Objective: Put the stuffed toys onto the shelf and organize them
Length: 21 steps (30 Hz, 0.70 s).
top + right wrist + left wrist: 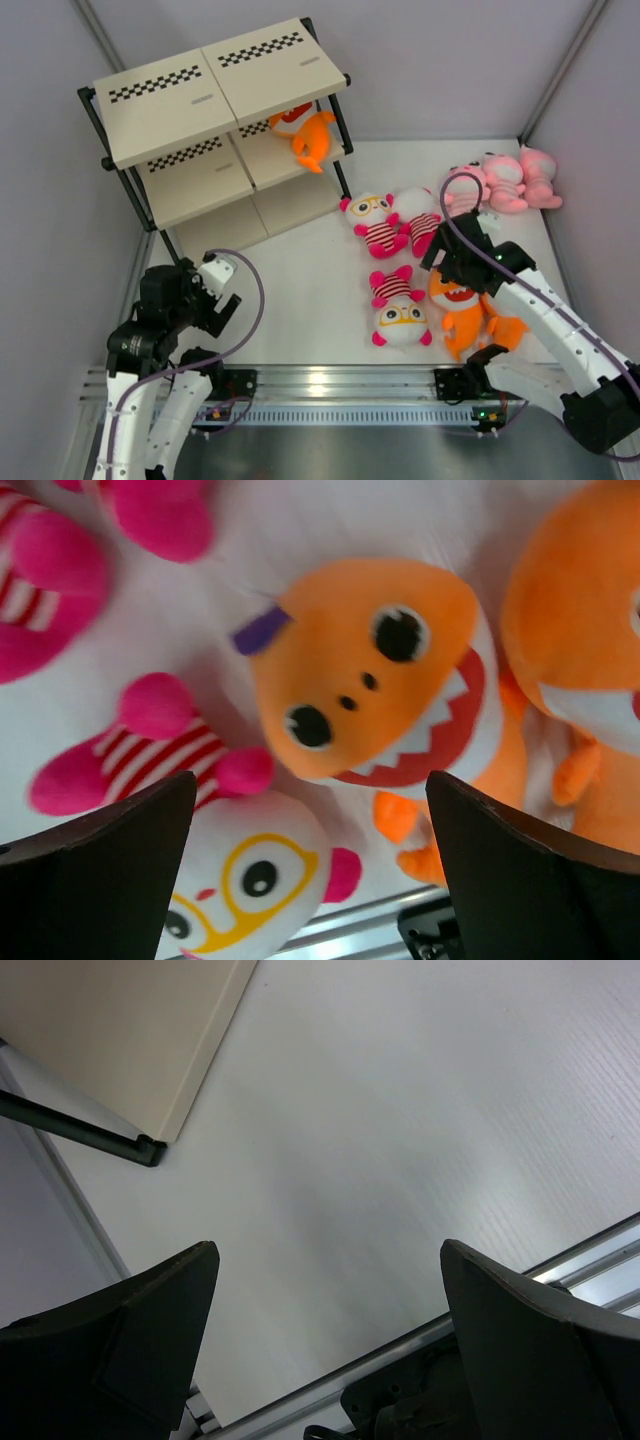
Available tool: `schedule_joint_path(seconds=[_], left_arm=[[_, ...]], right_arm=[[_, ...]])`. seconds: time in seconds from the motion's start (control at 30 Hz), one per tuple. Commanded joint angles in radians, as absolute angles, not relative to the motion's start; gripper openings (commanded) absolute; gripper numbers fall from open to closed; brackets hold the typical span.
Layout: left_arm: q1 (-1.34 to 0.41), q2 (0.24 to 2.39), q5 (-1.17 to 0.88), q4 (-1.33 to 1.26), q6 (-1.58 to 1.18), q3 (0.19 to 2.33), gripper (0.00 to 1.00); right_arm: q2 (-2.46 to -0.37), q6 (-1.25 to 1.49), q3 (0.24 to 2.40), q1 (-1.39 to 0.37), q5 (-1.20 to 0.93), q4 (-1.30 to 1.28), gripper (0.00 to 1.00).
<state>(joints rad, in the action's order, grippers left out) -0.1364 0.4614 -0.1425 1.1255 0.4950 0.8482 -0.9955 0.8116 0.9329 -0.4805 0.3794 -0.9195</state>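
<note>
The shelf (pixel 215 95) stands at the back left, and one orange stuffed toy (pixel 310 135) lies on its middle board. The other stuffed toys lie on the table: three white-headed striped ones (pixel 400 310), (pixel 375 225), (pixel 420 220), two orange ones (pixel 460 305), (pixel 500 330) and pale pink ones (pixel 505 180). My right gripper (pixel 452 268) hangs open over the orange toy (pixel 380 670), whose face shows beyond its fingers (pixel 530 870); nothing is between them. A white-headed toy (pixel 240 870) lies beside it. My left gripper (pixel 330 1260) is open above bare table, near the shelf's bottom board (pixel 120 1030).
The metal rail (pixel 330 385) runs along the near edge, with both arm bases on it. Grey walls close in the left, right and back sides. A second orange toy (pixel 580 630) touches the first on its right.
</note>
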Motion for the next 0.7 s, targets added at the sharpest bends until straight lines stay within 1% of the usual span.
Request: schedule_joint_path(seconds=[0.0, 0.07, 0.17, 0.37, 0.4, 0.47, 0.57, 0.6, 0.67], left_arm=[[-0.138, 0.501, -0.175, 1.109, 0.462, 0.891, 0.99], [-0.138, 0.514, -0.178, 1.109, 0.460, 0.897, 0.99], [-0.138, 0.535, -0.176, 1.111, 0.459, 0.914, 0.99], [-0.138, 0.568, -0.169, 1.112, 0.454, 0.960, 0.99], [-0.138, 0.578, -0.154, 1.112, 0.453, 0.968, 0.99], [-0.138, 0.591, -0.132, 1.112, 0.454, 0.988, 0.99], [-0.137, 0.620, -0.100, 1.111, 0.466, 1.008, 0.99], [-0.137, 0.624, -0.091, 1.112, 0.468, 1.011, 0.98], [-0.133, 0.632, -0.086, 1.112, 0.472, 1.019, 0.99]], right_arm=[[-0.925, 0.986, 0.846, -0.411, 0.313, -1.135, 0.99], [-0.901, 1.053, 0.812, -0.371, 0.311, -1.129, 0.99], [-0.885, 1.069, 0.759, -0.347, 0.336, -1.068, 0.99], [-1.032, 0.957, 0.672, -0.333, 0.315, -0.836, 0.99], [-1.058, 0.939, 0.655, -0.333, 0.304, -0.771, 0.99], [-1.065, 0.910, 0.641, -0.331, 0.310, -0.727, 0.94], [-1.037, 0.868, 0.603, -0.331, 0.337, -0.655, 0.75], [-1.017, 0.858, 0.598, -0.331, 0.342, -0.641, 0.61], [-1.008, 0.819, 0.597, -0.331, 0.353, -0.612, 0.44]])
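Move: The orange shark that the open right hand goes for has its middle about 5 cm back, 4 cm right and 11 cm below. The striped, upside-down panda stands about 12 cm to the shark's left, level with it; the second orange shark roughly 9 cm to its right and 1 cm farther back; the faceless panda some 18 cm ahead of it and 7 cm left. From the left hand, the first shark lies about 49 cm right, 3 cm ahead and 14 cm below. Right hand sinks some 10 cm, back then slightly forward, fingers closing to pinch the shark's mouth; left rises. ##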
